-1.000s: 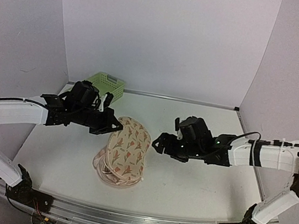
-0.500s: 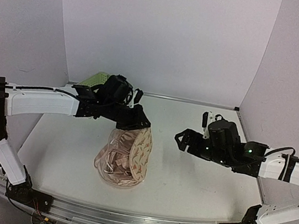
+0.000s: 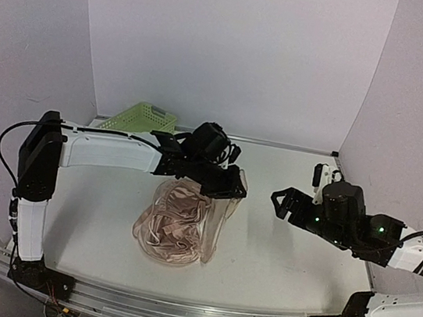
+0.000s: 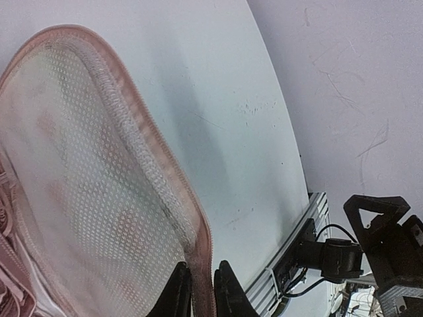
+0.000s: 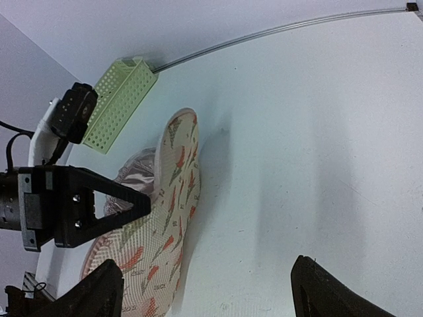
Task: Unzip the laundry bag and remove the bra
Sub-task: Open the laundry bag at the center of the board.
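Note:
The laundry bag [image 3: 222,215] lies mid-table with its patterned upper half lifted and tipped to the right. My left gripper [image 3: 234,187] is shut on that half's zip edge. In the left wrist view the pink rim passes between the fingertips of the left gripper [image 4: 203,281], beside the mesh lining [image 4: 86,191]. The bra [image 3: 175,220], pink and satiny, lies bunched in the bag's lower half. To the right, my right gripper [image 3: 282,202] stands open and apart from the bag. Its wrist view shows the right gripper [image 5: 210,290] holding nothing, the bag's patterned face [image 5: 175,198] and the bra [image 5: 135,168].
A light green lattice basket [image 3: 142,117] stands at the back left against the wall, also in the right wrist view as the basket [image 5: 119,102]. The table's metal rail [image 3: 174,315] runs along the near edge. Bare table lies between the bag and the right gripper.
My left gripper swung to the right with the bag's upper half, opening the bag and uncovering the bra. The right arm drew back to the right.

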`<state>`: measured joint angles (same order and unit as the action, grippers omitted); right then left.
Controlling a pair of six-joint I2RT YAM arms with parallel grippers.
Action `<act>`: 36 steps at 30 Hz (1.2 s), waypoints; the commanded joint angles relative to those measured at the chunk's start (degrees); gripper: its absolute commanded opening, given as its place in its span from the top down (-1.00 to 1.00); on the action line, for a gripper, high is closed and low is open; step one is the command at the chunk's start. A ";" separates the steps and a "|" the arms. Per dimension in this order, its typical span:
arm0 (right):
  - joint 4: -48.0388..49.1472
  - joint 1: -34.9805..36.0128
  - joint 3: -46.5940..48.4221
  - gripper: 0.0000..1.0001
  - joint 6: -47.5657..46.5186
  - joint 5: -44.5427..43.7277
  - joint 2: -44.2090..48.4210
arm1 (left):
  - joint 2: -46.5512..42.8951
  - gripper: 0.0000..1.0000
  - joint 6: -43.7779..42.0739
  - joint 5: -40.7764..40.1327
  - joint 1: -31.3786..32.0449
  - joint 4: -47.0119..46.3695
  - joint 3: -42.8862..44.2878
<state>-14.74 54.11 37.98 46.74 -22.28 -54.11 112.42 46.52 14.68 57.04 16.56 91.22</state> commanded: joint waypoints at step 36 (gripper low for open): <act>-1.56 0.22 2.03 -0.80 -2.56 1.21 -2.66 | -17.83 -0.36 -7.97 -5.71 -4.92 2.44 -8.29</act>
<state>-18.94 54.11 36.10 46.26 -25.43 -52.36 101.65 40.07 14.61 55.70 17.96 89.47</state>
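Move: The left hand already pinches the raised cover flap of the laundry bag by its outer rim. The clear board where the flap will lie has its middle about 3 cm right of this hand, 3 cm farther out and some 16 cm below; the open bag body with the bra in it sits roughly 15 cm to this hand's left, 3 cm ahead and 14 cm down. From the empty right hand, that laying spot is about 9 cm left, 6 cm ahead and 18 cm below. Still pinching the flap's rim, the left hand carries it on rightward by about 5 cm, away from the bag body, sinking 2 to 3 cm at first; the fingers open wide partway and release the flap, and the hand then climbs roughly 11 cm from its lowest point while swinging back left over the opened bag, its fingers tipping slightly upward. Meanwhile the right hand, open and empty, eases some 3 cm right out of the flap's way, then drifts a little back left and down. ##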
